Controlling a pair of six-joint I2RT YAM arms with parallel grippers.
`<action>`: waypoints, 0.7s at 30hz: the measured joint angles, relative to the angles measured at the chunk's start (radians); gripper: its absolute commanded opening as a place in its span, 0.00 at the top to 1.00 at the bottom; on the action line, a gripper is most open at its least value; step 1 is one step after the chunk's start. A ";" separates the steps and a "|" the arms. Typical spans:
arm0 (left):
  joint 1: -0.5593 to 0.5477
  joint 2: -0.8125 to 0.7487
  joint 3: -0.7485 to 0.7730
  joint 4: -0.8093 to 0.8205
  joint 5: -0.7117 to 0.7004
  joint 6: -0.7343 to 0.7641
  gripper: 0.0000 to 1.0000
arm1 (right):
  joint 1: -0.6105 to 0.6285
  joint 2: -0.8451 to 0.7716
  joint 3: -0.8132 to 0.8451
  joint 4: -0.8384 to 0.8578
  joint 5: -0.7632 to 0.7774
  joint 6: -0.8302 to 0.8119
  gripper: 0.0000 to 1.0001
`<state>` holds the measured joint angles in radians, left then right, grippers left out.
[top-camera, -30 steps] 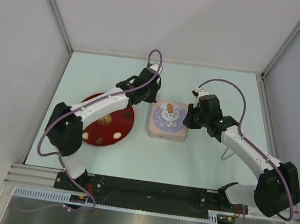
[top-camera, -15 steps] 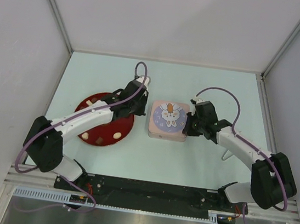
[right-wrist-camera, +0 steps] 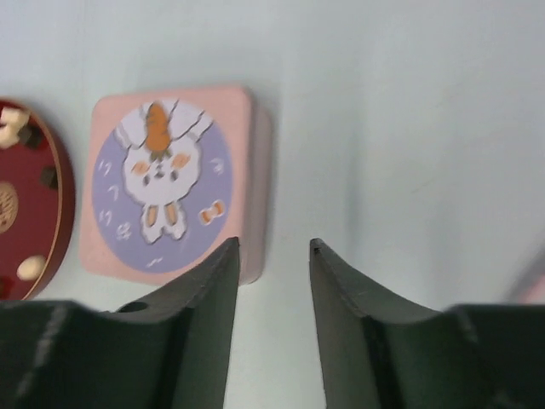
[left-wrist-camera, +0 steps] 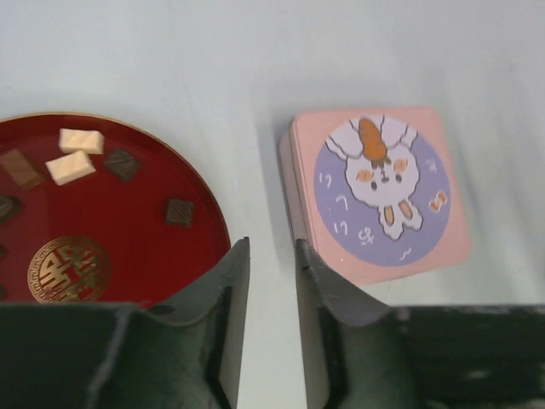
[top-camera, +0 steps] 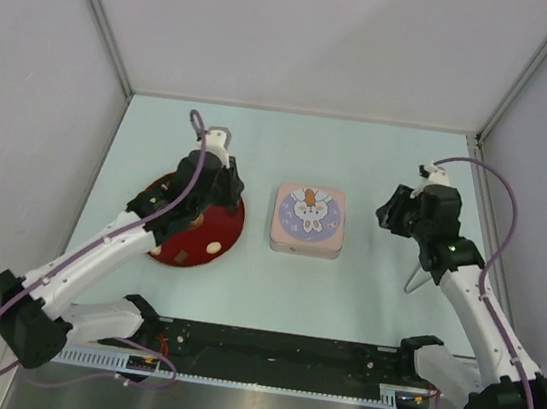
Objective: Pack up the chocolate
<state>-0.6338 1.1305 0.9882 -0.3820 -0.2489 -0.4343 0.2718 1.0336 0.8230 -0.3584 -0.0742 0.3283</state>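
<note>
The chocolate lies on a red plate (top-camera: 223, 222): cream cubes (left-wrist-camera: 81, 141), dark squares (left-wrist-camera: 180, 211) and a cream oval (top-camera: 214, 247). To the plate's right sits a pink tin (top-camera: 309, 221) with a rabbit on its lid, and the lid is on. My left gripper (top-camera: 235, 196) hovers over the plate's right rim, left of the tin. In its wrist view the left gripper (left-wrist-camera: 271, 243) is open a narrow gap with only bare table between the fingers. My right gripper (top-camera: 386, 215) hangs to the right of the tin (right-wrist-camera: 166, 183); seen from its own wrist, the right gripper (right-wrist-camera: 274, 243) is open and empty.
Thin pink tongs (top-camera: 415, 278) lie on the table under the right forearm. White walls close in the pale green table (top-camera: 291, 146) at the back and sides. The arm bases stand on a black rail (top-camera: 264, 350) along the near edge.
Both grippers were shut near the tin's sides. They have drawn away from it, the left one leftwards over the plate, the right one to the right, and both have opened.
</note>
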 measured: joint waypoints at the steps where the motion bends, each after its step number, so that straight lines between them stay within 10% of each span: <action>1: 0.013 -0.029 -0.006 0.000 -0.011 -0.002 0.61 | -0.025 -0.022 0.003 -0.009 0.008 -0.003 0.49; 7: 0.126 -0.205 -0.016 -0.006 -0.067 0.018 0.43 | -0.222 -0.135 0.057 -0.088 0.025 -0.039 0.18; 13: 0.225 -0.321 0.033 -0.066 -0.146 0.083 0.00 | -0.351 -0.180 0.187 -0.156 0.054 -0.072 0.00; 21: 0.232 -0.471 0.159 -0.099 -0.290 0.185 0.00 | -0.349 -0.186 0.354 -0.195 0.122 -0.099 0.00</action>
<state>-0.4023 0.6594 1.1473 -0.4812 -0.5392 -0.2489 -0.0776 0.8474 1.1770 -0.5529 0.0483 0.2295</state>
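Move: Between the two hands sits the closed rabbit tin: about 17 cm to the left hand's right, barely farther out and roughly 15 cm below it; from the right hand it lies some 16 cm to the left, level fore and aft, about 11 cm down. The red plate of leftover chocolates is centred about 16 cm to the left hand's left and 2 cm back. The pink tongs lie about 18 cm right of the right hand and 8 cm back. Drawing apart from the tin, both hands rise about 18 cm. The left swings some 17 cm left over the plate, easing back 6 cm late on; the right sweeps 13 cm right, mostly early, then climbs nearly straight. Their fingers, part open already, spread fully while both wrists tip up 20 to 30 degrees, the left turning counter-clockwise, the right clockwise. Nothing is touched. ##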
